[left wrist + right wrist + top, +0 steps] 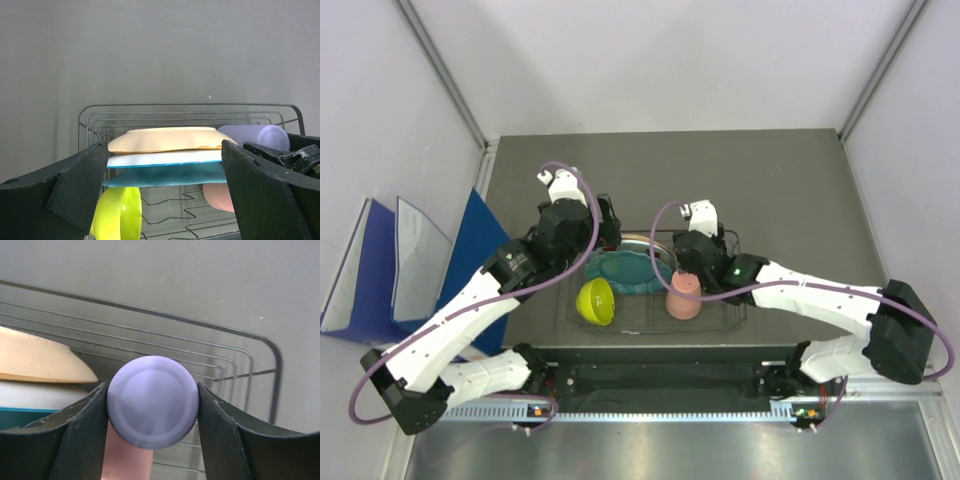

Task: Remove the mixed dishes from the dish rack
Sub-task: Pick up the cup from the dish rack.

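The dish rack (732, 318) sits mid-table, its dark wire rim (185, 106) showing in the left wrist view. In it lie a peach plate (170, 139), a white plate (165, 158) and a teal plate (165, 175) stacked close together, a yellow-green bowl (117, 212) on edge, and a salmon-pink cup (682, 295). My left gripper (165, 147) is open, its fingers wide in the air above and behind the plate stack. My right gripper (152, 405) is shut on the lavender cup (152, 401), both fingers (85, 430) pressing its sides. From above, the right wrist hides this cup.
Blue binders (380, 270) lean against the left wall beside the table. White enclosure walls stand close on the left, back and right. Grey tabletop (790, 190) lies beyond and right of the rack. The rack's far wire end (260, 345) rises just behind the lavender cup.
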Controlling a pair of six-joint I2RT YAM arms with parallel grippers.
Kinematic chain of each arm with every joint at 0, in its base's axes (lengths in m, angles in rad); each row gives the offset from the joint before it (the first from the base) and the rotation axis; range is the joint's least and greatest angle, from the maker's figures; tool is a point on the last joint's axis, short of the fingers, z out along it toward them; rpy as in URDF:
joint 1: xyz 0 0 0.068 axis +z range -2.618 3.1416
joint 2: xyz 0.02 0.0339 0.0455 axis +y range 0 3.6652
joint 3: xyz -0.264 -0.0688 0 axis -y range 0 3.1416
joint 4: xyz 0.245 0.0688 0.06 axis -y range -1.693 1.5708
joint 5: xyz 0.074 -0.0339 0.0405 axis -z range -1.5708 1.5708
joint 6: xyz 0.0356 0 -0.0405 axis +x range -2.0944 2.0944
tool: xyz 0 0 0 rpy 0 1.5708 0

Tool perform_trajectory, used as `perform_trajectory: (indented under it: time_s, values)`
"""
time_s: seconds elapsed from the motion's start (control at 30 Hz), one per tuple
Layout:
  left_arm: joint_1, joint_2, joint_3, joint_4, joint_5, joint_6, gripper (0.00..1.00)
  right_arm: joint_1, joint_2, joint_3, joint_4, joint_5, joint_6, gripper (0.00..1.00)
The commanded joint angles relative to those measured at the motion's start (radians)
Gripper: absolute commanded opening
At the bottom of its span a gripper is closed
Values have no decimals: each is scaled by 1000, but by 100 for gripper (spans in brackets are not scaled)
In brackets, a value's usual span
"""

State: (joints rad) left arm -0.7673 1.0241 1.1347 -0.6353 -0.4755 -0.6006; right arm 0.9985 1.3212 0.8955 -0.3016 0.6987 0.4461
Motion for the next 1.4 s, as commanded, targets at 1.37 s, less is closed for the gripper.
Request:
perform_trajectory:
  time_s: [1.37]
  values:
    - [470,260,-161,1444,1154,-683,76,-698,-148,-127,1368,-1180,776,0]
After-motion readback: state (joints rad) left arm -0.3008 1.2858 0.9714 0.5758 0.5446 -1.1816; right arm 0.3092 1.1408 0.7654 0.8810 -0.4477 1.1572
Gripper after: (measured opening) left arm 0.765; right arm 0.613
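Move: The right fingers already grip the purple cup by its upturned base, the cup's middle roughly 4 cm below and 1 cm ahead of them. From the right hand, the pink cup stands about 9 cm back, 2 cm left and 5 cm lower; the plates are some 14 cm left, 3 cm back and 4 cm lower. The empty left gripper has the purple cup about 18 cm to its right, 1 cm ahead and 17 cm below. Up and out of the rack goes the right hand, rising about 26 cm in all, keeping its grip on the purple cup, swinging out to its right and most of the way back, and rolling nearly 80 degrees left side up to swing the cup's mouth leftward. The left hand rises some 16 cm and then sinks part-way, going forward and right, rolling its left side down and narrowing its open jaws slightly before the mouth. ##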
